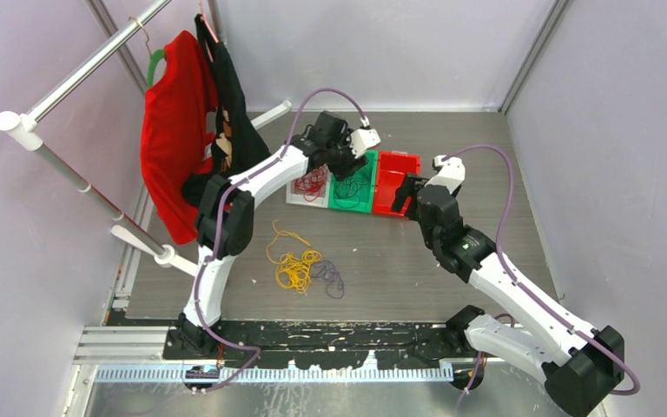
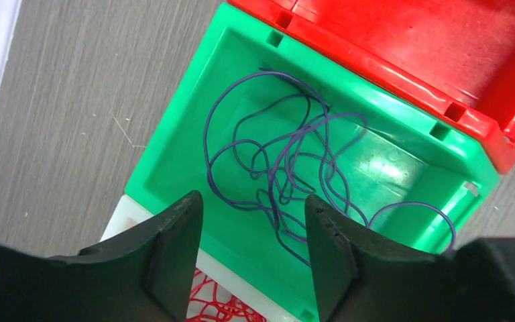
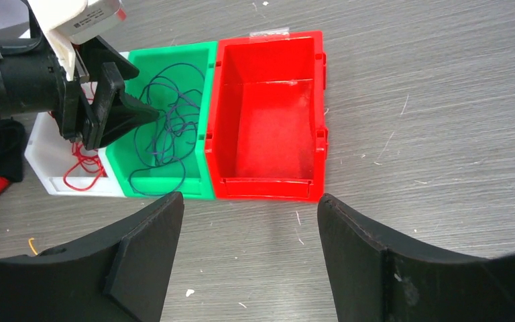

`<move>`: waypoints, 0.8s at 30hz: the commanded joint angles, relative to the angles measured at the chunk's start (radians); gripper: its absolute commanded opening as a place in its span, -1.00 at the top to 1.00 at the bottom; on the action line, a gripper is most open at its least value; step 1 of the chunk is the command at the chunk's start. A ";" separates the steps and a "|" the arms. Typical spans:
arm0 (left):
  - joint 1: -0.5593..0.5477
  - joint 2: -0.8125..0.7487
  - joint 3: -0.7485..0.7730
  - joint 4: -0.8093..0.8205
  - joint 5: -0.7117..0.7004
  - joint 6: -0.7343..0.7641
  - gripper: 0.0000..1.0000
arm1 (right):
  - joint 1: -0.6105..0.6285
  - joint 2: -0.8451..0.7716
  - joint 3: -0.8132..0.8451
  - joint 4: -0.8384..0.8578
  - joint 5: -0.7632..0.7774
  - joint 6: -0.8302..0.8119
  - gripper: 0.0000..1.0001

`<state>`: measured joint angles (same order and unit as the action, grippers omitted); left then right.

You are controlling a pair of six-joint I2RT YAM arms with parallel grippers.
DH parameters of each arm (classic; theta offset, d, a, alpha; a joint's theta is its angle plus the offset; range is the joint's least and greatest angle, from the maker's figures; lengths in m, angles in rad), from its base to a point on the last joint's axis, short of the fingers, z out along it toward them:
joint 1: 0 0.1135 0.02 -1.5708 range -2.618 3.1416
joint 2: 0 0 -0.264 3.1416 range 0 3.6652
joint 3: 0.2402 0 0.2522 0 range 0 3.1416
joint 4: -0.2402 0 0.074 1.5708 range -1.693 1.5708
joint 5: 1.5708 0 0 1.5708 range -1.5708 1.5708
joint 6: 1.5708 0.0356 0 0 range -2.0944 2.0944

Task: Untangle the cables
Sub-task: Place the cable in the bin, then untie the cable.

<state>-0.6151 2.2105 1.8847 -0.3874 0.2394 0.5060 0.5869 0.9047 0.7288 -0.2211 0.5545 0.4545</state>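
Observation:
My left gripper (image 2: pixel 253 198) hangs open over the green bin (image 2: pixel 178 117), with nothing between its fingers. A loose tangle of purple cables (image 2: pixel 288 161) lies in that bin. Beside it, red cables (image 2: pixel 218 305) fill the white bin (image 2: pixel 131 211). The red bin (image 3: pixel 268 188) holds nothing. On the table in front, yellow-orange cables (image 1: pixel 295 268) lie knotted next to a small purple tangle (image 1: pixel 330 276). My right gripper (image 3: pixel 249 201) is open above bare table, just in front of the red bin, and holds nothing.
A clothes rail (image 1: pixel 78 78) stands at the back left with a red garment (image 1: pixel 174 130) and a black one (image 1: pixel 230 113) hanging from it. Pale walls close in the table on three sides.

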 commanded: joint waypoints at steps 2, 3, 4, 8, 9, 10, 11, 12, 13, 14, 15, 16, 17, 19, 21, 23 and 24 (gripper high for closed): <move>0.009 -0.041 0.158 -0.194 0.096 -0.009 -0.29 | -0.004 0.023 0.095 -0.017 -0.023 -0.005 -0.55; 0.016 -0.039 0.194 -0.240 0.125 -0.021 -0.38 | -0.004 0.027 0.104 -0.024 -0.030 -0.006 -0.54; 0.022 -0.037 0.229 -0.284 0.152 -0.033 -0.52 | -0.004 0.033 0.111 -0.027 -0.036 -0.008 -0.55; 0.053 -0.069 0.338 -0.426 0.261 -0.044 -0.99 | -0.004 0.059 0.139 -0.039 -0.075 -0.017 -0.56; 0.061 -0.080 0.363 -0.480 0.276 -0.042 -0.99 | -0.004 0.071 0.150 -0.043 -0.093 -0.021 -0.58; 0.072 -0.092 0.385 -0.517 0.285 -0.043 -0.99 | -0.004 0.087 0.159 -0.050 -0.109 -0.022 -0.61; 0.078 -0.108 0.409 -0.562 0.291 -0.043 -0.99 | -0.004 0.103 0.171 -0.057 -0.120 -0.016 -0.63; 0.083 -0.125 0.428 -0.612 0.293 -0.038 -0.99 | -0.004 0.118 0.178 -0.064 -0.134 -0.009 -0.64; 0.089 -0.155 0.437 -0.658 0.290 -0.037 -0.99 | -0.004 0.128 0.180 -0.065 -0.161 0.000 -0.64; 0.094 -0.185 0.431 -0.700 0.283 -0.042 -0.99 | -0.002 0.136 0.170 -0.054 -0.205 0.010 -0.65; 0.100 -0.215 0.414 -0.730 0.273 -0.057 -0.99 | 0.004 0.143 0.154 -0.032 -0.267 0.020 -0.65; 0.109 -0.252 0.384 -0.761 0.268 -0.066 -0.99 | 0.017 0.149 0.137 -0.014 -0.312 0.024 -0.65; 0.119 -0.290 0.349 -0.793 0.263 -0.074 -0.99 | 0.037 0.159 0.123 -0.002 -0.371 0.017 -0.64; 0.140 -0.371 0.252 -0.822 0.246 -0.090 -0.99 | 0.092 0.183 0.107 -0.011 -0.426 0.005 -0.64; 0.164 -0.449 0.144 -0.838 0.237 -0.095 -0.99 | 0.184 0.206 0.086 -0.018 -0.448 0.003 -0.62; 0.189 -0.521 0.056 -0.833 0.222 -0.108 -0.99 | 0.271 0.218 0.050 -0.004 -0.450 0.013 -0.61; 0.198 -0.555 0.018 -0.832 0.208 -0.115 -0.99 | 0.313 0.219 0.025 0.012 -0.448 0.017 -0.61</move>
<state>-0.4526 1.7767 2.0296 -1.1435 0.4713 0.4305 0.7647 1.1145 0.8131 -0.2592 0.1902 0.4591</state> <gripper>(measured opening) 0.994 0.810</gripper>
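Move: The left hand hangs over the green bin, its floor about 8 cm below; the yellow cable lies some 24 cm back and 13 cm left of this hand, 10 cm lower, the purple cable 27 cm back and 5 cm left. From the right hand, the purple cable is about 11 cm back, 17 cm left and 20 cm down; the yellow cable is 8 cm back and 24 cm left, the red bin roughly 14 cm straight ahead. The left hand, already clear of the dark cable, spreads its half-open fingers wide and backs out of the green bin, at first mostly straight up, then swinging left and back as it climbs, about 17 cm up in all and 12 cm each way, with the fingers tilting down some 15 degrees. The right hand, open and empty, hardly stirs at first, then sweeps about 12 cm left with a little back and down towards the loose purple and yellow cables, turning some 30 degrees counter-clockwise and tipping its fingers down. ##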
